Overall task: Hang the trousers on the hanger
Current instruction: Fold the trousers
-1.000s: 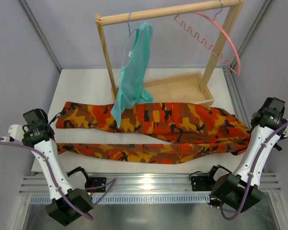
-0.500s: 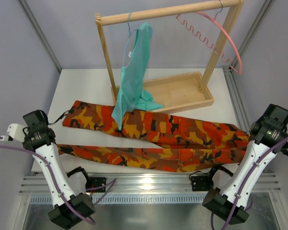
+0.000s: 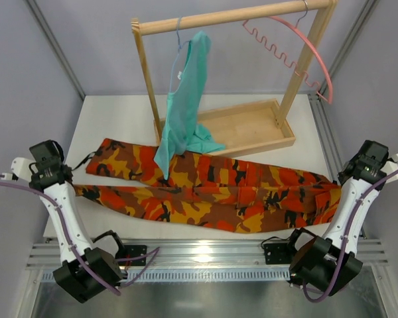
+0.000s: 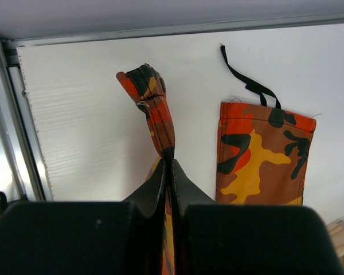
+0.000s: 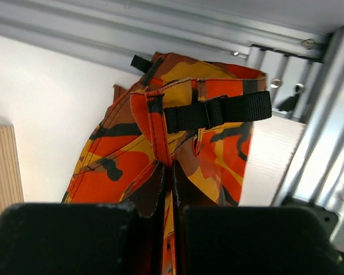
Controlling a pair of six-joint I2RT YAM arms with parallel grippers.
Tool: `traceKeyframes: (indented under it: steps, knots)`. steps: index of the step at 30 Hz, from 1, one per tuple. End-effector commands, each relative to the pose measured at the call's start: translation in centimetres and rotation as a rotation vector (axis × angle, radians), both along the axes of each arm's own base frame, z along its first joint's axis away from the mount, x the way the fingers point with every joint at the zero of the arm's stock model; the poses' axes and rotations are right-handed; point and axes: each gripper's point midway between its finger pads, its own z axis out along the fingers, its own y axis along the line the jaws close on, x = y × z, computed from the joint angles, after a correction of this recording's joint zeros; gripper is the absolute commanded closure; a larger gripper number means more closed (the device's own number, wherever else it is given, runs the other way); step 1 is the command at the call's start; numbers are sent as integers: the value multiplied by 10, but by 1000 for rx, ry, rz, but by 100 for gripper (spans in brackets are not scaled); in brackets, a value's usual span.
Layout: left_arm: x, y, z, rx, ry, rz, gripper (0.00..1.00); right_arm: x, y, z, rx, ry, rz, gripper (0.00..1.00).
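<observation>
The camouflage trousers (image 3: pixel 212 189) lie lengthwise across the white table, legs to the left, waist to the right. At the left table edge my left gripper (image 3: pixel 71 189) is shut on the hem of the near leg; in the left wrist view the left gripper (image 4: pixel 169 163) pinches that bunched hem (image 4: pixel 152 109), with the other leg's hem (image 4: pixel 264 154) flat beside it. My right gripper (image 3: pixel 339 187) is shut on the waistband; in the right wrist view the right gripper (image 5: pixel 167 166) grips the cloth under a black strap (image 5: pixel 218 112). The pink hanger (image 3: pixel 305 46) hangs on the rack's bar at the far right.
A wooden rack (image 3: pixel 232 16) stands at the back on a wooden tray base (image 3: pixel 252 126). A teal garment (image 3: pixel 186 106) hangs from it on a thin hanger, its tail draping onto the trousers. A metal rail (image 3: pixel 199 255) runs along the near edge.
The near leg has been drawn up against the far leg, narrowing the white gap between them, and the waist end has shifted slightly. Both grippers stay shut on the cloth.
</observation>
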Motion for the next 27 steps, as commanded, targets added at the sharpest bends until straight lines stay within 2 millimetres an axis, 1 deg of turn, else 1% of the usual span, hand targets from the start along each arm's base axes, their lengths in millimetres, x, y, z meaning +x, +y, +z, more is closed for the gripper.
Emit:
traceKeyframes:
  steps: [1, 2, 3, 4, 6, 7, 8, 10, 13, 14, 15, 18, 19, 20, 21, 22, 23, 24, 25, 26, 27]
  knots:
    - [27, 26, 12, 104, -98, 40, 100, 46, -13, 13, -100, -183, 99, 96]
    - [32, 26, 6, 100, -81, 33, 100, 48, -13, 6, -98, -189, 93, 96]
    - [35, 26, 3, 106, -66, 28, 100, 49, -14, 5, -96, -191, 89, 96]
    - [39, 21, -1, 108, -46, 14, 100, 52, -13, 0, -81, -184, 90, 96]
    - [38, 24, -1, 141, -15, 40, 100, 57, -14, 3, -82, -181, 91, 96]
    - [40, 22, -4, 144, 11, 36, 100, 59, -14, 0, -77, -160, 87, 96]
    - [40, 25, 2, 170, 22, 52, 100, 58, -17, 1, -89, -148, 72, 96]
    - [41, 28, 1, 194, 66, 50, 100, 60, -19, 3, -94, -159, 56, 96]
    - [49, 32, 6, 221, 90, 38, 100, 71, -16, 4, -98, -194, 58, 96]
    - [54, 32, 1, 210, 110, 27, 100, 76, -14, 5, -101, -201, 71, 96]
    - [58, 33, 6, 209, 105, 21, 100, 84, -14, 11, -110, -231, 81, 96]
    - [69, 34, 4, 197, 135, 1, 100, 95, -9, 21, -106, -282, 90, 96]
    - [76, 34, 12, 209, 122, -4, 100, 97, -8, 23, -108, -291, 90, 96]
    - [80, 34, 15, 220, 124, -9, 100, 99, -7, 23, -109, -296, 83, 96]
    - [86, 32, 11, 226, 149, -26, 100, 100, -7, 17, -111, -285, 80, 96]
    - [92, 33, 18, 245, 151, -33, 100, 101, -8, 15, -111, -283, 74, 96]
    - [96, 32, 17, 241, 165, -41, 100, 103, -8, 10, -103, -273, 73, 96]
    - [96, 30, 8, 220, 223, -55, 100, 106, -7, 6, -93, -262, 77, 96]
    - [102, 30, 13, 221, 231, -68, 100, 106, -10, 6, -112, -250, 66, 96]
    - [106, 29, 12, 230, 254, -87, 100, 108, -10, 9, -129, -244, 66, 96]
    - [109, 28, 12, 240, 274, -100, 100, 111, -10, 17, -151, -248, 73, 96]
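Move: Each hand already grips one end of the trousers' near leg, lifted off the table. From the left hand, the far leg's hem lies about 11 cm ahead, 7 cm right and 8 cm lower, its black strap roughly 10 cm ahead and 3 cm right. From the right hand, at the waist end, the far waist edge is about 3 cm ahead and 4 cm left, the crate's near right corner some 15 cm ahead and 16 cm left, both about 5 cm lower. Still pinching the trousers, both hands sweep the near leg some 10 cm forward towards the far leg, dipping early. ##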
